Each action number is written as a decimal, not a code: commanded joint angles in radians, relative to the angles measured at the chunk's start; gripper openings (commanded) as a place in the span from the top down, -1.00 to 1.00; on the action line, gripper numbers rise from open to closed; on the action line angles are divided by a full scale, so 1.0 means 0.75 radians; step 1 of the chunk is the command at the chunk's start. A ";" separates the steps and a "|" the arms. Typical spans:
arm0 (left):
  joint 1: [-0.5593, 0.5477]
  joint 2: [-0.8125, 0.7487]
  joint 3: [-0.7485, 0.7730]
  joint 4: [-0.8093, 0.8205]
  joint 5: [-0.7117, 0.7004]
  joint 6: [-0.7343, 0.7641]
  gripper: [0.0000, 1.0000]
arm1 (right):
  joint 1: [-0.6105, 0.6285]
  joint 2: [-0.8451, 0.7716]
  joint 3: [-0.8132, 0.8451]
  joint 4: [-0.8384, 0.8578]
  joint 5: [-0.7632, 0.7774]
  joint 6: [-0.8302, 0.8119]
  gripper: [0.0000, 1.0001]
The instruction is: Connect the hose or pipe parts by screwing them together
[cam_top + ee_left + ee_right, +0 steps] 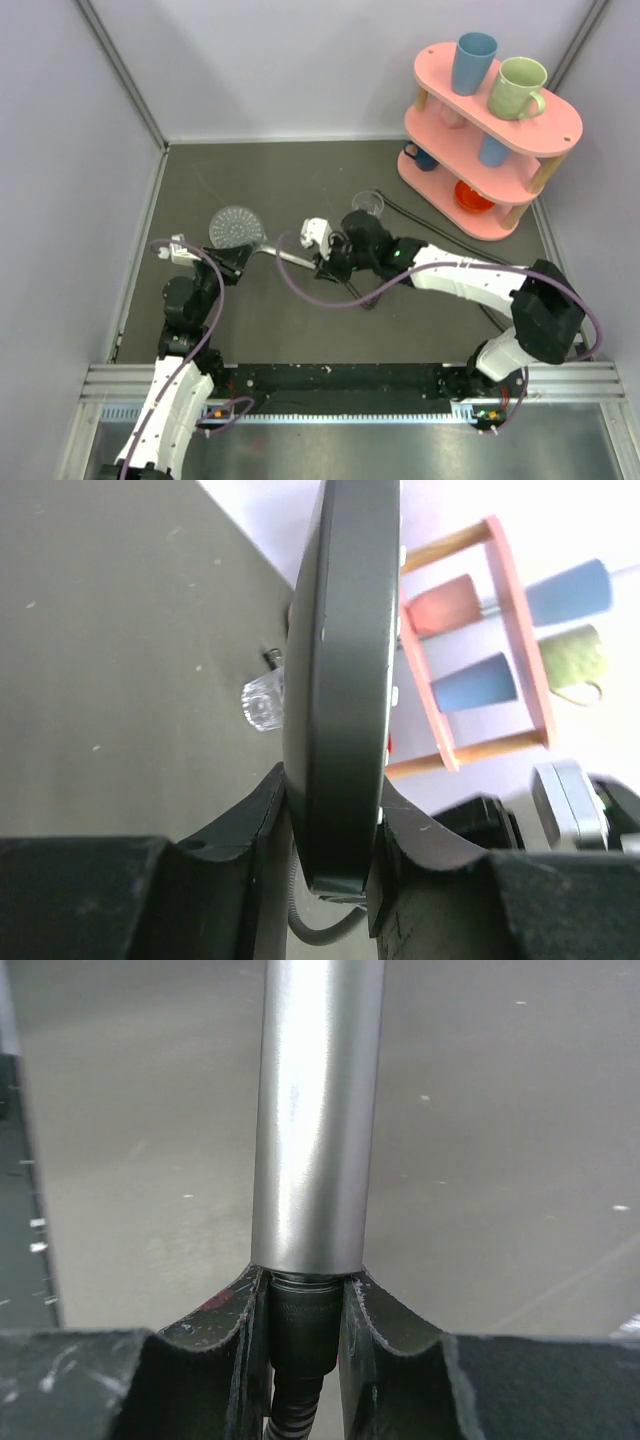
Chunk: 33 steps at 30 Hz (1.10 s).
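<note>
The grey hand shower is held up over the middle of the mat, its perforated disc [237, 226] at the left and its straight silver handle [290, 258] pointing right. My left gripper [238, 258] is shut on the disc's rim, which is edge-on in the left wrist view [340, 680] between the jaws of that gripper [335, 850]. My right gripper [325, 268] is shut on the hose's dark knurled nut [303, 1325], which sits right against the end of the handle [315, 1110]. The thin dark hose [430, 222] trails off to the right.
A small clear glass cup [368, 203] stands just behind the right gripper. A pink three-tier rack [490, 130] with several cups fills the back right corner. Purple cables [330, 298] loop over both arms. Grey walls close in the left and back sides.
</note>
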 commanded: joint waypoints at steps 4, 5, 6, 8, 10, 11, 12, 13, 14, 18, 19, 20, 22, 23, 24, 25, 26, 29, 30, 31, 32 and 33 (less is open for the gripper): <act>-0.021 0.058 -0.163 0.636 0.282 0.158 1.00 | -0.236 0.043 0.096 0.353 -1.071 0.334 1.00; -0.019 0.079 -0.161 0.646 0.288 0.172 1.00 | -0.250 0.054 0.102 0.359 -1.090 0.373 1.00; -0.021 0.103 -0.161 0.657 0.294 0.190 1.00 | -0.260 0.070 0.112 0.359 -1.131 0.386 1.00; -0.021 0.164 -0.169 0.720 0.325 0.179 1.00 | -0.277 0.113 0.149 0.347 -1.186 0.443 0.95; -0.021 0.191 -0.187 0.759 0.319 0.160 1.00 | -0.279 0.129 0.167 0.298 -1.197 0.433 0.90; -0.019 0.195 -0.191 0.775 0.315 0.148 1.00 | -0.279 0.127 0.168 0.283 -1.186 0.427 0.87; -0.021 0.193 -0.189 0.761 0.307 0.146 1.00 | -0.279 0.121 0.161 0.267 -1.148 0.416 0.85; -0.019 0.185 -0.179 0.729 0.276 0.146 1.00 | -0.279 0.113 0.157 0.232 -1.117 0.404 0.81; -0.021 0.179 -0.165 0.613 0.258 0.150 1.00 | -0.279 0.085 0.149 0.218 -1.076 0.372 0.66; -0.019 0.130 0.039 0.137 0.099 0.164 1.00 | -0.279 -0.009 0.086 0.108 -0.711 0.290 0.21; -0.021 0.126 0.074 0.064 0.066 0.164 1.00 | -0.279 -0.030 0.072 0.103 -0.643 0.269 0.10; -0.021 0.126 0.133 0.009 0.001 0.160 1.00 | -0.277 -0.077 0.055 0.083 -0.588 0.255 -0.13; -0.019 0.126 0.193 -0.165 -0.065 0.138 1.00 | -0.271 -0.126 0.022 0.050 -0.473 0.196 -0.25; -0.021 0.132 0.256 -0.261 -0.124 0.125 1.00 | -0.250 -0.154 0.016 0.012 -0.426 0.173 -0.27; -0.021 0.144 0.285 -0.367 -0.145 0.111 1.00 | -0.232 -0.201 0.010 -0.009 -0.310 0.147 -0.28; -0.021 0.150 0.318 -0.435 -0.172 0.095 1.00 | -0.209 -0.224 0.008 -0.036 -0.252 0.086 -0.29; -0.021 0.160 0.383 -0.494 -0.194 0.052 1.00 | -0.179 -0.241 0.010 -0.076 -0.189 0.053 -0.30; -0.021 0.203 0.528 -0.734 -0.274 -0.018 1.00 | -0.036 -0.280 0.008 -0.111 0.209 -0.076 -0.31; -0.023 0.238 0.565 -0.799 -0.300 -0.030 1.00 | 0.040 -0.284 0.002 -0.112 0.263 -0.129 -0.31; -0.021 0.259 0.602 -0.889 -0.307 -0.038 1.00 | 0.073 -0.284 0.000 -0.109 0.341 -0.152 -0.31; -0.021 0.297 0.671 -0.938 -0.307 -0.045 1.00 | 0.108 -0.278 -0.002 -0.109 0.445 -0.172 -0.31; -0.021 0.316 0.700 -0.973 -0.309 -0.051 1.00 | 0.187 -0.271 -0.004 -0.099 0.498 -0.209 -0.31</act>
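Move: My right hand already pinches the hose connector at the end of the shower handle; the handle's end sits just 2 cm to its left. The shower head is about 19 cm left and 8 cm ahead of that hand. The glass stands some 17 cm ahead, 10 cm to the right and 10 cm lower. My left hand still grips the neck, with the handle's end about 17 cm to its right, 2 cm back and slightly lower. I twist the hose connector clockwise, as seen looking left along the handle, through some 35 degrees while my left hand keeps the shower head and counter-turns about 15. Then my right fingers open and let go; that hand rises about 8 cm off the connector as its wrist winds back roughly 40 degrees. My left hand rolls the head back the other way and drifts some 4 cm left. ##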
